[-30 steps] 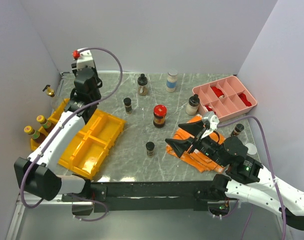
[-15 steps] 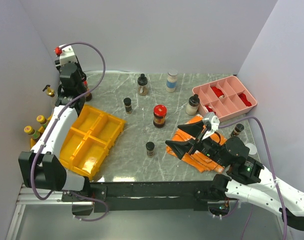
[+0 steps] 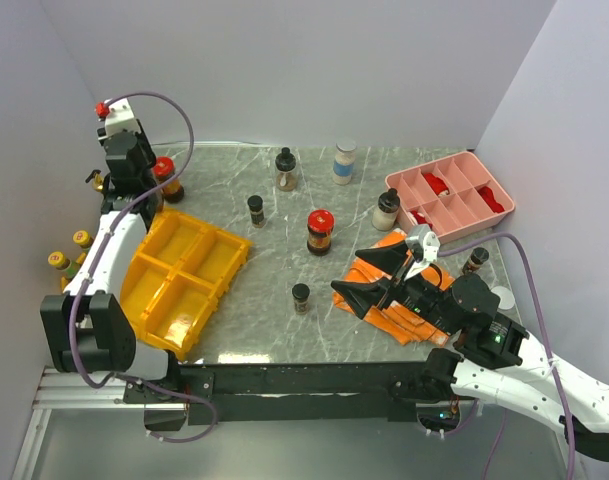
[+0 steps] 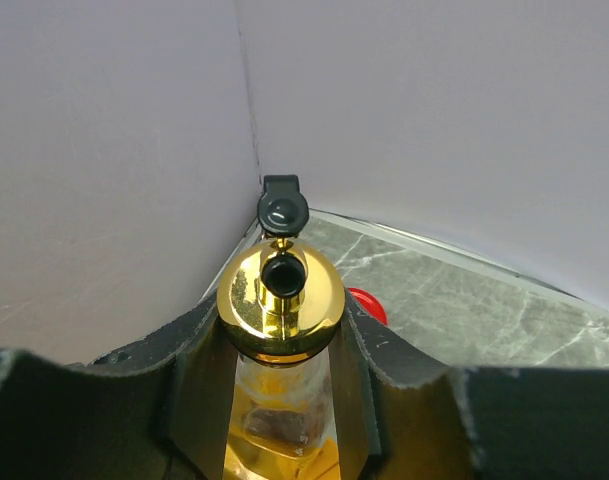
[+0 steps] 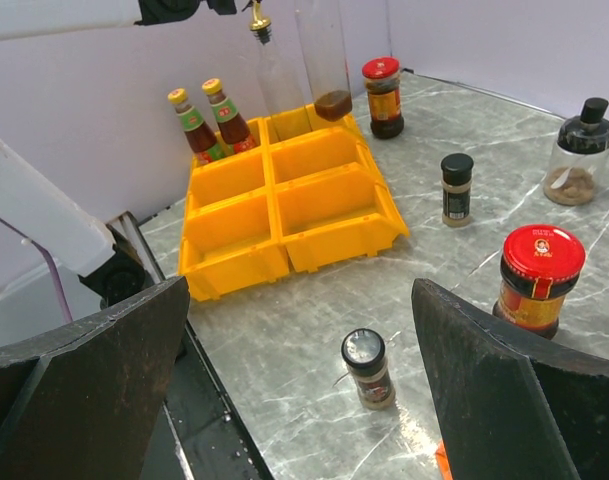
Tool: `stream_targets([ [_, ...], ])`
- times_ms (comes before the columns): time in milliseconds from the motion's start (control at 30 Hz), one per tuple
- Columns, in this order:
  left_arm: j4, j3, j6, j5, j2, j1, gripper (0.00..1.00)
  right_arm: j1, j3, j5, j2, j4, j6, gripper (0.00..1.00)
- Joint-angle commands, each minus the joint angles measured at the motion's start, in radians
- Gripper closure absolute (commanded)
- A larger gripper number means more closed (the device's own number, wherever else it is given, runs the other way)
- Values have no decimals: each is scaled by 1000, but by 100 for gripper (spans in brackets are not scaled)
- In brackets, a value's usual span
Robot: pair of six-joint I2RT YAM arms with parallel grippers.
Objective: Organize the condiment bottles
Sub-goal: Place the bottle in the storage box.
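Observation:
My left gripper (image 4: 282, 322) is shut on the neck of a clear glass bottle with a gold spout top (image 4: 281, 292). A black flip cap (image 4: 282, 211) shows just past it. From above, that gripper (image 3: 130, 180) is high at the back left near the wall and hides what it holds. A gold-spout top (image 3: 100, 183) shows beside it and a red-capped jar (image 3: 164, 177) stands to its right. My right gripper (image 3: 374, 275) hovers open and empty above the orange cloth (image 3: 379, 305). A small black-capped spice bottle (image 5: 367, 368) stands on the marble ahead of it. Other condiment bottles stand loose, among them a red-lidded jar (image 3: 320, 231).
Yellow bins (image 3: 179, 280) fill the left side, with two yellow-capped sauce bottles (image 3: 82, 240) at their wall edge. A pink divided tray (image 3: 449, 195) sits back right. A black-topped jar (image 3: 285, 170) and a white-capped bottle (image 3: 344, 160) stand at the back. Walls close in on the left and back.
My left arm has swung left and back toward the wall with its grip unchanged, uncovering the red-capped jar. The gold-spout top by the wall stayed put. The right arm has not moved.

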Motion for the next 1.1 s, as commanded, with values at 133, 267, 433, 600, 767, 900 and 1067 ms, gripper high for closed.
stream_targets([
  [133,190,-8,25,64,14,47,99,4,-2,-19,7,41,0,0],
  [267,205,-35,55,78,17,69,99,4,-4,-10,-1,39,-1,0],
  [433,218,-70,43,118,29,98,99,4,-13,-13,5,48,2,0],
  [600,242,-92,41,124,47,104,99,4,-13,-10,14,42,-6,0],
  [767,239,-94,2,136,67,110,99,4,-7,-3,11,42,-9,0],
  [900,242,-103,2,107,83,113,89,3,-10,1,8,38,-8,0],
  [1067,236,-106,5,85,95,115,78,4,-21,-1,7,44,-8,0],
])
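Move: The left hand already holds the gold-topped bottle by its neck. The compartment it is bound for, the yellow box's far-left one, lies some 30 cm below, about 4 cm to its left and 1 cm ahead. In that compartment another tall bottle stands 5 cm back and 8 cm left of the hand; the two sauce bottles are about 13 cm back and 11 cm left. A red-lidded jar stands 8 cm ahead and 4 cm right. From the right hand the compartment is roughly 32 cm ahead and 48 cm left. Downward, and at first leftward too, the left hand lowers the held bottle about 8 cm into the far-left compartment, beside the tall bottle already there. It drifts some 3.5 cm left over the first half, then sinks nearly straight and eases almost to a stop. The fingers tip down slightly and keep their grip on the neck. ##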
